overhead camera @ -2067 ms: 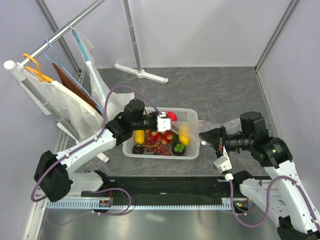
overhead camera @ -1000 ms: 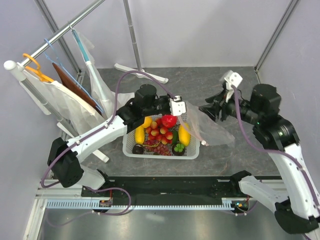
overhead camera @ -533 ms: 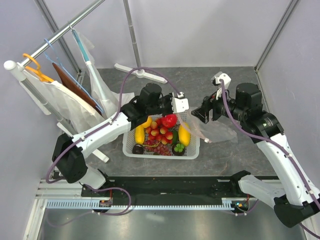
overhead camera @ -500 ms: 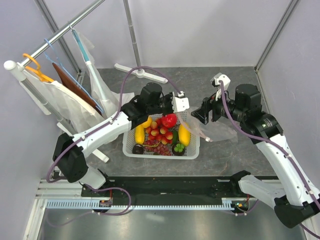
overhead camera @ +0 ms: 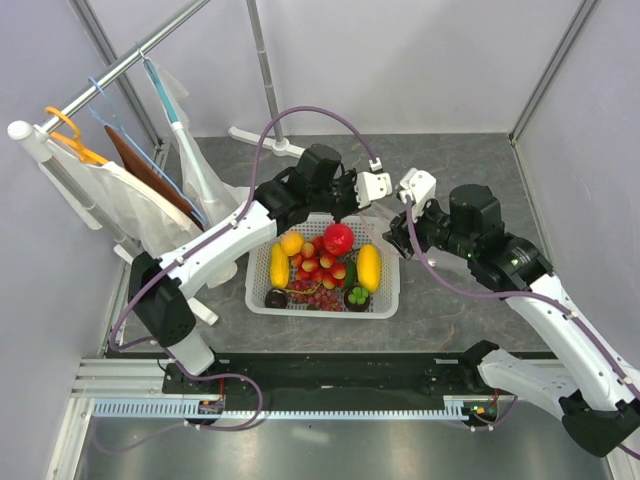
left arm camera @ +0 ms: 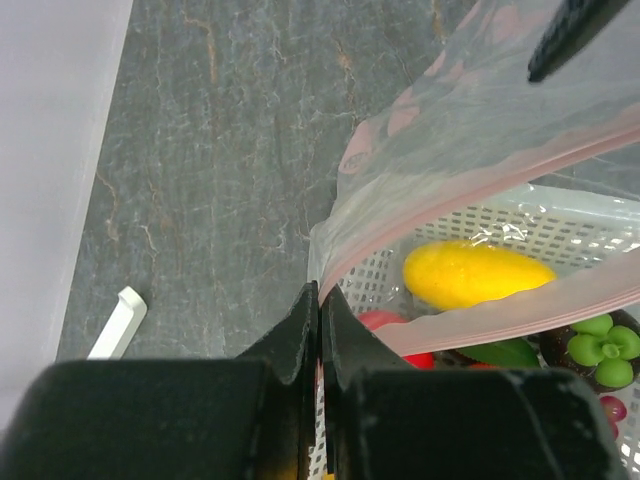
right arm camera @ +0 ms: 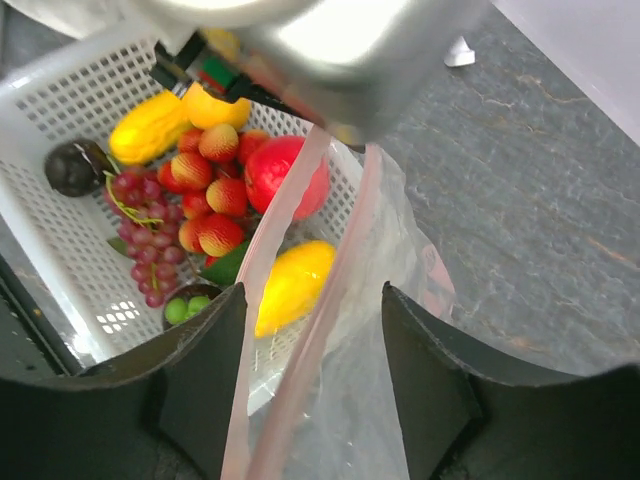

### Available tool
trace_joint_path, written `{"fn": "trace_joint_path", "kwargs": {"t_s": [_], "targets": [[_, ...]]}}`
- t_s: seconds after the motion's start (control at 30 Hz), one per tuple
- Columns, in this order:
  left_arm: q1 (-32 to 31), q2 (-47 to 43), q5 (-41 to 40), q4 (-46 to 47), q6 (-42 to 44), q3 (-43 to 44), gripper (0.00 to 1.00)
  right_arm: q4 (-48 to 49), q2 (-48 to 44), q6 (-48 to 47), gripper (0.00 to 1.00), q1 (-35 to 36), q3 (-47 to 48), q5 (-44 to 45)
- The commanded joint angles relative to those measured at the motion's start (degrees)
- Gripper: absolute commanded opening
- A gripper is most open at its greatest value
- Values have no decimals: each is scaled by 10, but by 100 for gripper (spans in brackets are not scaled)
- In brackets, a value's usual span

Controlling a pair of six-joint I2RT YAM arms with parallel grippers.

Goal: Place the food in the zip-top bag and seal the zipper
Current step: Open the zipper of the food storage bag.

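The clear zip-top bag [left arm camera: 470, 110] hangs over the right end of a white mesh basket [overhead camera: 312, 306]. My left gripper [left arm camera: 320, 300] is shut on the bag's corner by the pink zipper [left arm camera: 500, 165]. My right gripper [right arm camera: 310, 390] is open and straddles the bag's mouth, both pink strips [right arm camera: 335, 300] running between its fingers [right arm camera: 200, 390]. The food lies in the basket: a red pomegranate [right arm camera: 285, 170], two yellow mangoes [right arm camera: 295, 280] [right arm camera: 150, 125], an orange [right arm camera: 215, 105], red-yellow small fruits [right arm camera: 215, 235], purple grapes [right arm camera: 150, 265] and a dark mangosteen [right arm camera: 75, 165]. In the top view both grippers [overhead camera: 370, 200] [overhead camera: 397, 235] meet above the basket's back right corner.
A clothes rail with hangers and pale garments [overhead camera: 100, 180] stands at the left. A white stand foot [overhead camera: 285, 148] lies on the grey floor behind the basket. Grey walls close in on three sides. A green leaf [left arm camera: 500, 352] lies among the fruit.
My left gripper has carried the bag's corner back and to the right. My right arm has swung back until its open jaws straddle the bag's mouth.
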Motion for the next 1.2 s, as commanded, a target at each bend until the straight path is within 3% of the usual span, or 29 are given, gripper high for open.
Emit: {"fn": "trace_joint_path", "kwargs": {"t_s": [0.0, 0.13, 0.4, 0.5, 0.67, 0.7, 0.73, 0.8, 0.83, 0.97, 1.07, 1.17], "targets": [[-1, 25, -3, -75, -30, 65, 2, -22, 23, -71, 61, 23, 39, 81], [-7, 25, -9, -84, -13, 67, 2, -47, 42, -75, 46, 30, 56, 124], [-20, 45, -40, -116, 5, 90, 2, -112, 87, -89, 33, 38, 106, 144], [-19, 48, -34, -116, -12, 94, 2, -126, 86, -77, 0, 39, 98, 141], [-8, 46, 12, -113, -32, 93, 2, -135, 77, -49, 0, 38, 84, 130], [-7, 45, 22, -111, -32, 92, 2, -135, 75, -46, 18, 39, 81, 130], [-6, 43, 28, -109, -33, 91, 2, -134, 73, -41, 26, 39, 73, 130], [-5, 40, 44, -109, -31, 89, 2, -133, 66, -36, 39, 38, 64, 130], [-6, 38, 46, -108, -27, 88, 2, -133, 64, -37, 40, 39, 55, 133], [-5, 37, 52, -109, -20, 85, 2, -134, 61, -59, 21, 39, 44, 158], [-6, 37, 55, -111, -19, 86, 2, -135, 64, -67, 0, 39, 49, 163], [10, 42, 60, -104, -49, 92, 11, -134, 57, -47, 0, 38, 53, 150]]}}
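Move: The far lip of the bag's mouth hangs by the right fingers, about 1 cm ahead, 2 cm right and 3 cm below; the near lip is some 3 cm closer to the base. The bag corner in the left fingers lies about 7 cm ahead and 10 cm left at similar height; the yellow fruit is 8 cm left, level fore-and-aft, 20 cm below. From the left hand, that far lip is 6 cm back and 12 cm right, about level. Downward about 4 cm and 3 cm to the right goes the right hand, first easing forward nearly 3 cm and then back 2, while rolling some 20 degrees with its left side dipping. Its fingers shut, part again partway, then shut a second time, ending pinched on the far lip alone. The left hand keeps its pinch on the corner, sinking some 2 cm and drawing slightly back. ##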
